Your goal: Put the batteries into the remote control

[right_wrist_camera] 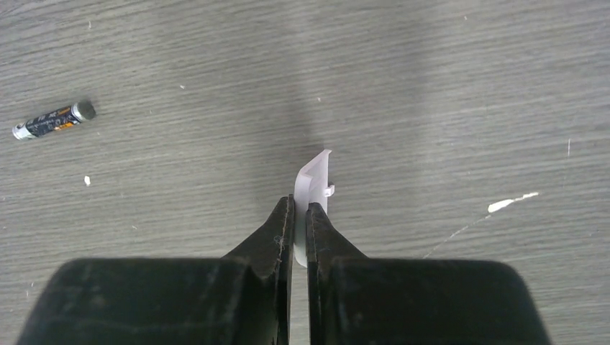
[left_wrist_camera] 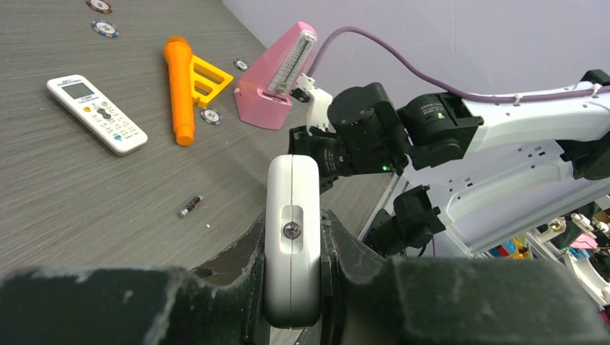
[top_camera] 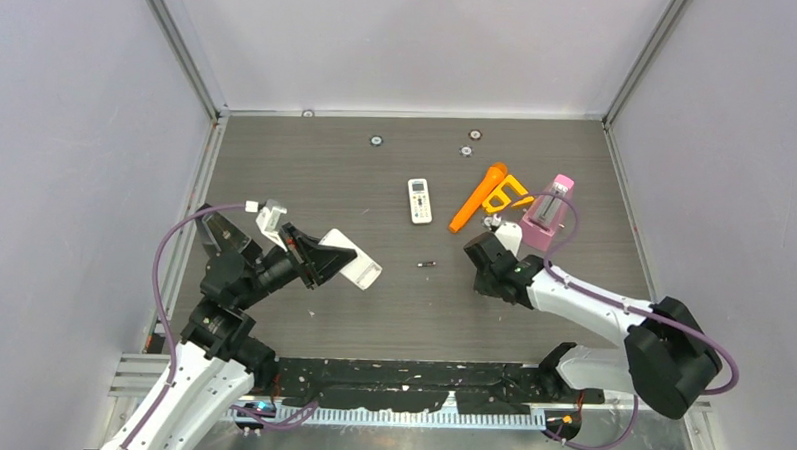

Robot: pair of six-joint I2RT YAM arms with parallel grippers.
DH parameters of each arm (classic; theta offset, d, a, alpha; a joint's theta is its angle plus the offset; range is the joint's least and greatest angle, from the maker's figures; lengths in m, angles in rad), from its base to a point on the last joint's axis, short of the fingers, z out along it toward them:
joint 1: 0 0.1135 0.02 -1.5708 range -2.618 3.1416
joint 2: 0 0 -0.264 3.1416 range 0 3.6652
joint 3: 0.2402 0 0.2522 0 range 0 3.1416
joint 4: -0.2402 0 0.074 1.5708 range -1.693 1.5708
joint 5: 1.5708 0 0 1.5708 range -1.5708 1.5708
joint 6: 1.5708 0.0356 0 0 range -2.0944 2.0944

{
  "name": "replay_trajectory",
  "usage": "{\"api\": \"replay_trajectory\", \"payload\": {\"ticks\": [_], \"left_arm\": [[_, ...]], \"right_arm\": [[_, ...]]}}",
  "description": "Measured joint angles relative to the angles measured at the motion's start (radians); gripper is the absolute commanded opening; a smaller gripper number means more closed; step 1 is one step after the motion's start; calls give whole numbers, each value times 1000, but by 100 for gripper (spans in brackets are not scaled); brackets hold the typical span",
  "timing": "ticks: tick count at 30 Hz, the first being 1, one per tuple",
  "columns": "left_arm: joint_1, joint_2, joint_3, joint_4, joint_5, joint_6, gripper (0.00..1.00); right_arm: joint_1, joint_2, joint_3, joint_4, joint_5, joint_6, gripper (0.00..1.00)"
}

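Observation:
My left gripper (top_camera: 325, 256) is shut on a white remote control (top_camera: 359, 268) and holds it above the table's left side. In the left wrist view the remote (left_wrist_camera: 293, 215) stands edge-on between the jaws, a screw showing in its end. A thin white plastic cover piece (right_wrist_camera: 314, 180) is pinched in my shut right gripper (right_wrist_camera: 300, 210), just over the wood right of centre. One dark battery (top_camera: 427, 263) with a silvery end lies flat between the two grippers. It shows left of the held remote (left_wrist_camera: 190, 206) and up left of the right jaws (right_wrist_camera: 54, 120).
A second white remote (top_camera: 419, 201) with buttons lies further back. Right of it are an orange microphone (top_camera: 478, 196), a yellow plastic piece (top_camera: 508, 193) and a pink metronome (top_camera: 547, 213). Small chips (top_camera: 375, 140) lie near the back wall. Grey walls enclose three sides.

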Motion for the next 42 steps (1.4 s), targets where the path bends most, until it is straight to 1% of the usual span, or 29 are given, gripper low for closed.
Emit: {"api": "replay_trajectory", "payload": {"ticks": [3, 7, 13, 19, 21, 23, 24, 25, 26, 27, 28, 29, 31, 35, 39, 42], "left_arm": [[0, 0, 0, 0, 5, 0, 0], [0, -1, 0, 0, 5, 1, 0], [0, -3, 0, 0, 3, 1, 0], [0, -3, 0, 0, 0, 2, 0], [0, -3, 0, 0, 0, 2, 0], [0, -3, 0, -1, -1, 2, 0], [0, -3, 0, -1, -2, 2, 0], [0, -3, 0, -1, -4, 2, 0], [0, -3, 0, -1, -6, 2, 0], [0, -3, 0, -2, -8, 3, 0], [0, -3, 0, -2, -8, 4, 0], [0, -3, 0, -2, -8, 5, 0], [0, -4, 0, -2, -7, 5, 0], [0, -4, 0, -1, 9, 9, 0], [0, -6, 0, 1, 36, 11, 0], [0, -13, 0, 8, 61, 15, 0]], "right_arm": [[0, 40, 24, 8, 7, -27, 5], [-2, 18, 8, 84, -45, -48, 5], [-14, -51, -57, 246, -202, -45, 7], [-63, -18, -159, 446, -394, 13, 11], [-84, 2, -185, 527, -453, 42, 14], [-95, 18, -196, 570, -484, 60, 18], [-98, 24, -198, 581, -493, 66, 26], [-98, 29, -198, 588, -497, 69, 31], [-98, 29, -198, 586, -496, 74, 39], [-98, 29, -199, 571, -490, 74, 42], [-98, 28, -199, 546, -480, 74, 50], [-98, 26, -200, 515, -467, 72, 54], [-98, 1, -195, 484, -444, 71, 65], [-98, -84, -195, 382, -387, 49, 72], [-98, -172, -192, 293, -361, 15, 73], [-98, -242, -177, 269, -383, -24, 73]]}}
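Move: The right hand, fingers shut on the white battery cover, is a few centimetres above the table; the bare patch the cover is taken to lies some 9 cm to its left, 1 cm ahead and 2 cm lower. The loose battery is about 14 cm left and 6 cm ahead of the hand, the spare white remote 16 cm left and 24 cm ahead. From the left hand, holding the opened remote up high, that patch lies roughly 22 cm right, 5 cm ahead and 26 cm below. The right hand carries the battery cover about 8 cm left towards the loose battery in a low arc, up barely 2 cm and down again, while the wrist rolls some 30 degrees, its left side rising, so that the fingertips swing out to the left. There the fingers open wide and let go of the cover at the table, dipping about a centimetre as they part, and the open hand draws back right about 4 cm and starts to rise, while the left hand keeps its hold on the opened remote almost without moving. ##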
